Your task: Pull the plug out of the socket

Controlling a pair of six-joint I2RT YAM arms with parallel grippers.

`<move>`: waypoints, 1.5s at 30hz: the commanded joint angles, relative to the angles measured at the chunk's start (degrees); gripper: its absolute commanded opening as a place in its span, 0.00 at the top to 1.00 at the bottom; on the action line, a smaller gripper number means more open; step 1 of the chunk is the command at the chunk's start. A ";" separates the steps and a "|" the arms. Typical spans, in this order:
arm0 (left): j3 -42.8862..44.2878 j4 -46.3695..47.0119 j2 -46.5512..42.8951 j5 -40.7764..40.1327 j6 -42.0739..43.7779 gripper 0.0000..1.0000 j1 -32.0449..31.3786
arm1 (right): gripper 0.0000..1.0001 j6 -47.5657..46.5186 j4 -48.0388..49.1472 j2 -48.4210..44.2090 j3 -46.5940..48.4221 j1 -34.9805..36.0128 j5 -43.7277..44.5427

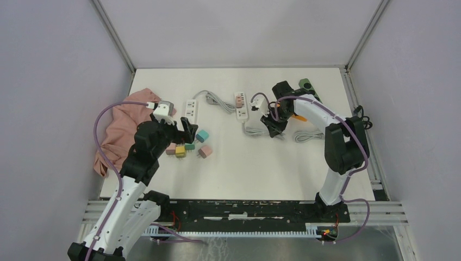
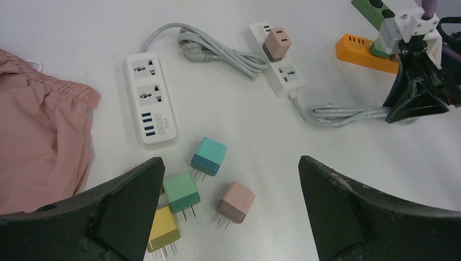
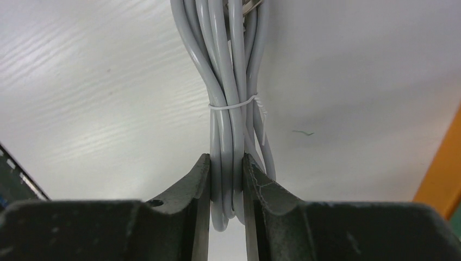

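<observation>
A pink plug sits in the socket of a white power strip at the back middle of the table. The strip's grey cable is coiled into a tied bundle. My right gripper is shut on the end of that bundle, to the right of the strip, just above the table. My left gripper hovers open over loose plugs at the left, holding nothing, well away from the strip.
A second white power strip with its own cable lies left of the first. Several loose plugs lie under my left gripper: teal, green, yellow, pink-brown. Pink cloth lies far left. Orange strip and green strip lie back right.
</observation>
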 commanded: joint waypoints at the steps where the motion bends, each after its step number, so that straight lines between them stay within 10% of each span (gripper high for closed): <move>1: -0.16 1.01 -0.65 -0.52 2.15 0.01 0.21 | 1.00 -9.98 -10.50 -2.69 1.58 -0.19 -8.76; 32: -0.25 1.07 -0.11 0.19 1.96 0.01 0.17 | 0.95 -32.88 -22.87 -19.45 -18.23 -2.58 1.71; 45: -0.16 0.99 -0.03 0.19 1.88 0.01 0.17 | 0.72 -30.33 -21.96 -21.77 -20.10 -6.44 3.36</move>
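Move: The pink plug, seated in the white power strip, lies about 19 cm ahead of the right hand, 12 cm to its left and 2 cm below; the right hand already holds the strip's grey cable bundle. The orange strip is some 15 cm ahead and 7 cm right of this hand, another grey coil about 2 cm ahead and 12 cm right. From the left hand the pink plug is roughly 24 cm ahead, 16 cm right, 18 cm below. The grey cable bundle, kept pinched in the right fingers just above the table, is drawn back towards the robot by about 14 cm, towing the white power strip behind it. The path bends more and more to the right, some 10 cm in all and almost purely rightward at the end, at nearly constant height, while the wrist turns roughly 25 degrees counter-clockwise. ##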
